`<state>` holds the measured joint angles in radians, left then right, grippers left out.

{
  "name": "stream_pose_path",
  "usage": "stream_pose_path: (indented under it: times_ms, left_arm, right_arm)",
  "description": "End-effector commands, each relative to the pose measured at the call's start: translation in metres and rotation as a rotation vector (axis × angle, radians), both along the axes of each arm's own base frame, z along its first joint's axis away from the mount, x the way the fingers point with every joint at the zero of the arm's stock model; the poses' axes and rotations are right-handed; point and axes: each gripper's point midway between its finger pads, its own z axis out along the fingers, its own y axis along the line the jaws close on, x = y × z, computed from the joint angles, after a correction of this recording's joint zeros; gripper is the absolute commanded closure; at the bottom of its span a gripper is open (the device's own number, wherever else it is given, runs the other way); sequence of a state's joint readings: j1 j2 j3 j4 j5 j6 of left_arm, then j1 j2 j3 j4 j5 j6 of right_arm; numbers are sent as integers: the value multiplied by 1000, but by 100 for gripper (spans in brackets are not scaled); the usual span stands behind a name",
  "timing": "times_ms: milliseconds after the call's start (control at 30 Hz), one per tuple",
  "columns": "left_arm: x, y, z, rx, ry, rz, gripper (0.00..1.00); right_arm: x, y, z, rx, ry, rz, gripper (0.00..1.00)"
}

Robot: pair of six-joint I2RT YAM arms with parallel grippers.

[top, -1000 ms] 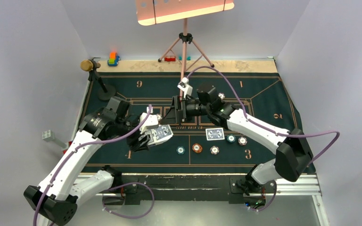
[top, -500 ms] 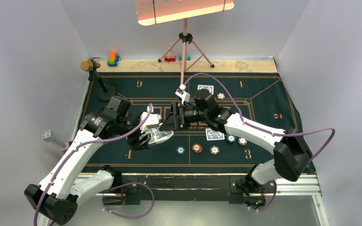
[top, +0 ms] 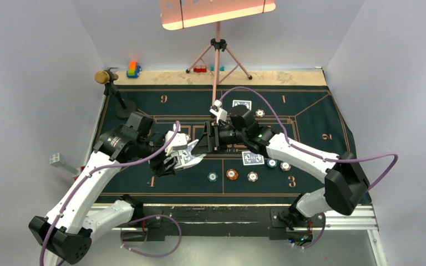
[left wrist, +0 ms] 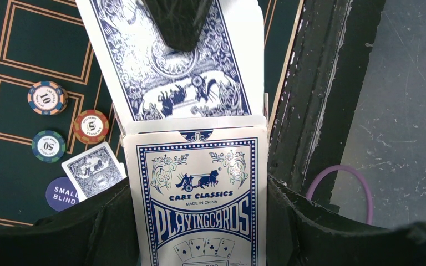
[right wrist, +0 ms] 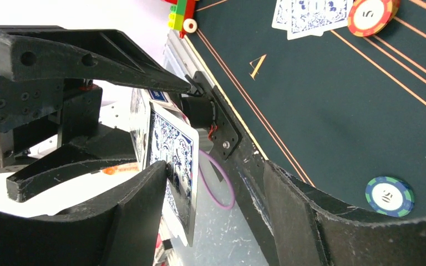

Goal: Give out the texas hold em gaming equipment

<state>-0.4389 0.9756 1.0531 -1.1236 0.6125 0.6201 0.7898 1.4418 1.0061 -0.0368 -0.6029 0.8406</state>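
Observation:
My left gripper [top: 178, 162] is shut on a blue-and-white playing card box [left wrist: 199, 199], held above the green mat's left side. Some blue-backed cards stick out of the box's top. My right gripper [top: 202, 145] straddles those cards [right wrist: 175, 160]; one finger touches them, the other stands well off, so it is open. On the mat [top: 310, 119], dealt cards lie near the middle [top: 252, 158] and at the far side [top: 242, 104]. Several chips lie in a row, among them a teal one [top: 213, 177] and an orange-brown one [top: 232, 174].
A gold-headed microphone [top: 106, 77] on a black round base [top: 125, 109] stands at the far left. A pink tripod [top: 217, 55] rises behind the mat. Toy blocks [top: 133, 69] sit at the back left. A "small blind" button [left wrist: 61, 194] lies next to a card [left wrist: 95, 169].
The right gripper has barely moved and is still at the box in the left gripper. The left gripper barely moved.

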Motion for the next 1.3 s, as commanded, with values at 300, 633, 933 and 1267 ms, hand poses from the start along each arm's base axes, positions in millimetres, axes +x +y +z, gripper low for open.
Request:
stream_pose_path:
  times_ms: [300, 633, 933, 1267]
  left_arm:
    - [3, -9, 20, -66, -39, -13, 100]
    - [0, -7, 19, -61, -37, -15, 100]
    - [-4, -7, 18, -61, -26, -25, 100]
    - [-5, -6, 18, -58, -20, -25, 100]
  right_arm:
    - [23, -20, 40, 23, -138, -91, 46]
    - [28, -22, 53, 29, -180, -111, 60]
    - [40, -40, 64, 13, -232, -164, 67]
    - [40, -40, 67, 16, -245, -150, 94]
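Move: The right hand has a fingertip on the top card of the deck, which sticks out of the box in the left hand. That card's middle is about 3 cm back, 3 cm left and 2 cm below. On the mat some 17 cm below the right hand, the green chip lies about 8 cm back and 5 cm right, the orange chip 7 cm back and 14 cm right. From the left hand the top card is about 8 cm right, 1 cm ahead and 2 cm up. Right hand drags the top card right, up and forward about 7 cm off the deck, fingers closing. ##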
